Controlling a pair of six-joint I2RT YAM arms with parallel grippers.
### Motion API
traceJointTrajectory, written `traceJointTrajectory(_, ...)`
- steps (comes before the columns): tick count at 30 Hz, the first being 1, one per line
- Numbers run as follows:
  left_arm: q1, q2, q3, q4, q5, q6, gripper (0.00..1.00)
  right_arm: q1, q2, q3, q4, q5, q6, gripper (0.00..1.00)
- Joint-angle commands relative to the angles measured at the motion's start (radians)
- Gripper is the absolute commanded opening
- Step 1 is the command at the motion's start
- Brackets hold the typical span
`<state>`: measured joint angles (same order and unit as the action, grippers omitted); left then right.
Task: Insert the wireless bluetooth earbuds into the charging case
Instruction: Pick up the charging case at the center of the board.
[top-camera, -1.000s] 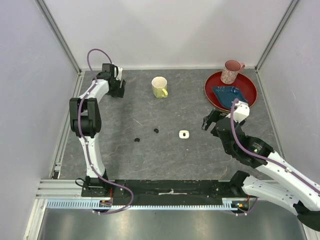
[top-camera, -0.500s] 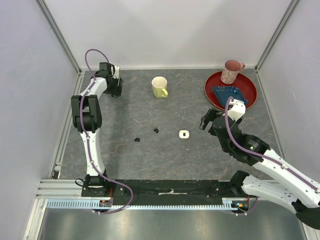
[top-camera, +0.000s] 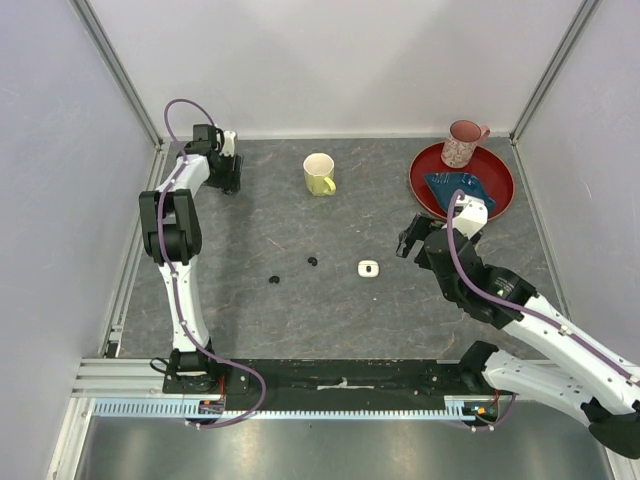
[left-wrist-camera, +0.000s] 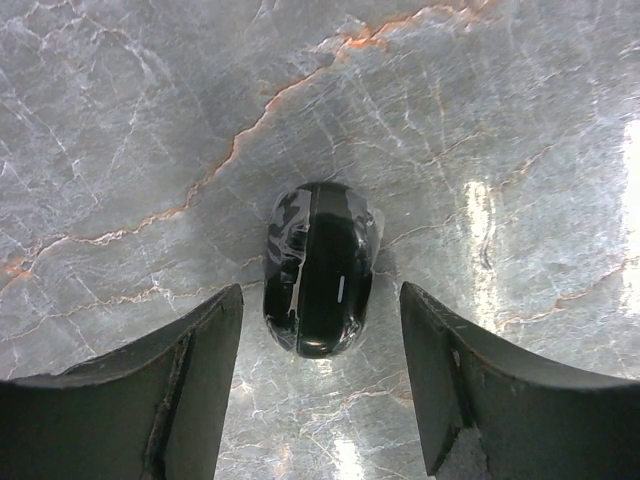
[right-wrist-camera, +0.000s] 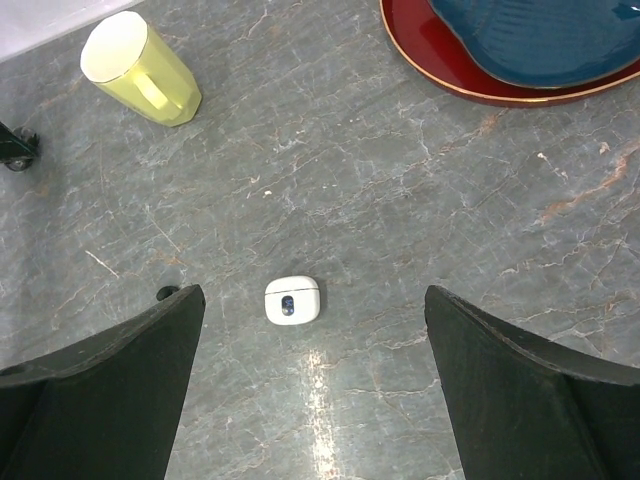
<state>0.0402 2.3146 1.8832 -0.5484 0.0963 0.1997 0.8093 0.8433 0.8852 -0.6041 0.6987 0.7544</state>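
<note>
A glossy black oval case (left-wrist-camera: 320, 268), closed, lies on the table between the fingers of my left gripper (left-wrist-camera: 320, 295). The jaws stand open, with a gap on each side of it. That gripper is at the table's far left corner (top-camera: 227, 168). A small white charging case (top-camera: 367, 267) lies closed mid-table, with two tiny black earbuds to its left (top-camera: 313, 261) (top-camera: 274, 279). My right gripper (top-camera: 410, 243) hovers wide open just right of the white case (right-wrist-camera: 291, 300), holding nothing. One black earbud (right-wrist-camera: 165, 293) peeks beside its left finger. No white buds are in view.
A yellow mug (top-camera: 319, 173) stands at the back centre. A red plate (top-camera: 500, 190) holding a blue item (top-camera: 458, 186) and a pink cup (top-camera: 463, 143) sits at the back right, just behind my right arm. Walls enclose the table on three sides.
My left gripper has shifted slightly toward the far left corner and its jaws have narrowed. My right gripper has edged a little left and back. The cases and earbuds have not moved.
</note>
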Motion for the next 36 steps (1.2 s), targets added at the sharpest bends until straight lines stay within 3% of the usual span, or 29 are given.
traceJointTrajectory(1,0.009,0.025,0.056,-0.005,0.051,-0.009,0.69,-0.01,-0.013,0.028,0.026,-0.013,-0.007,0.98)
traceJointTrajectory(16,0.009,0.058,0.096,-0.056,0.034,-0.008,0.65,-0.022,-0.009,0.034,0.029,-0.031,-0.012,0.98)
traceJointTrajectory(18,0.009,0.06,0.099,-0.061,0.036,-0.006,0.58,-0.024,-0.006,0.034,0.029,-0.036,-0.012,0.98)
traceJointTrajectory(19,0.009,0.058,0.097,-0.059,0.034,-0.008,0.46,-0.024,-0.006,0.035,0.029,-0.034,-0.013,0.98)
traceJointTrajectory(22,0.009,0.052,0.093,-0.058,0.042,-0.019,0.31,-0.025,-0.003,0.037,0.032,-0.041,-0.015,0.98)
traceJointTrajectory(23,0.009,0.049,0.09,-0.058,0.045,-0.02,0.19,-0.027,-0.004,0.037,0.032,-0.042,-0.013,0.98)
traceJointTrajectory(25,0.006,0.036,0.088,-0.059,0.048,-0.04,0.1,-0.03,-0.001,0.04,0.032,-0.047,-0.015,0.98)
traceJointTrajectory(32,0.007,-0.208,-0.054,0.04,0.184,-0.068,0.09,-0.036,-0.001,0.046,0.035,-0.059,-0.009,0.98)
traceJointTrajectory(36,0.007,-0.374,-0.113,0.102,0.377,-0.104,0.02,-0.038,-0.006,0.054,0.036,-0.09,0.002,0.98)
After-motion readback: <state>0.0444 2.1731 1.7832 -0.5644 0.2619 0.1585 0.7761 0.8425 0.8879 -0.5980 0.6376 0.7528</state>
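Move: The black charging case lies almost between the left hand's open fingers, about 1 cm ahead and 1 cm below. From that hand the yellow mug stands some 26 cm to the right and about 1 cm farther out; the two black earbuds lie nearer the base, one about 26 cm back and 14 cm right, the other 22 cm back and 24 cm right. From the right hand the case is roughly 29 cm ahead, 47 cm left and 21 cm below. The left fingers close on the two sides of the black charging case and pinch it, after the hand has settled about 1 cm lower around it. Keeping that grip, the hand then lifts off some 4.5 cm, quickening as it goes and drawing to the right and back by 2 to 3 cm each, its left side dipping about 10 degrees. ##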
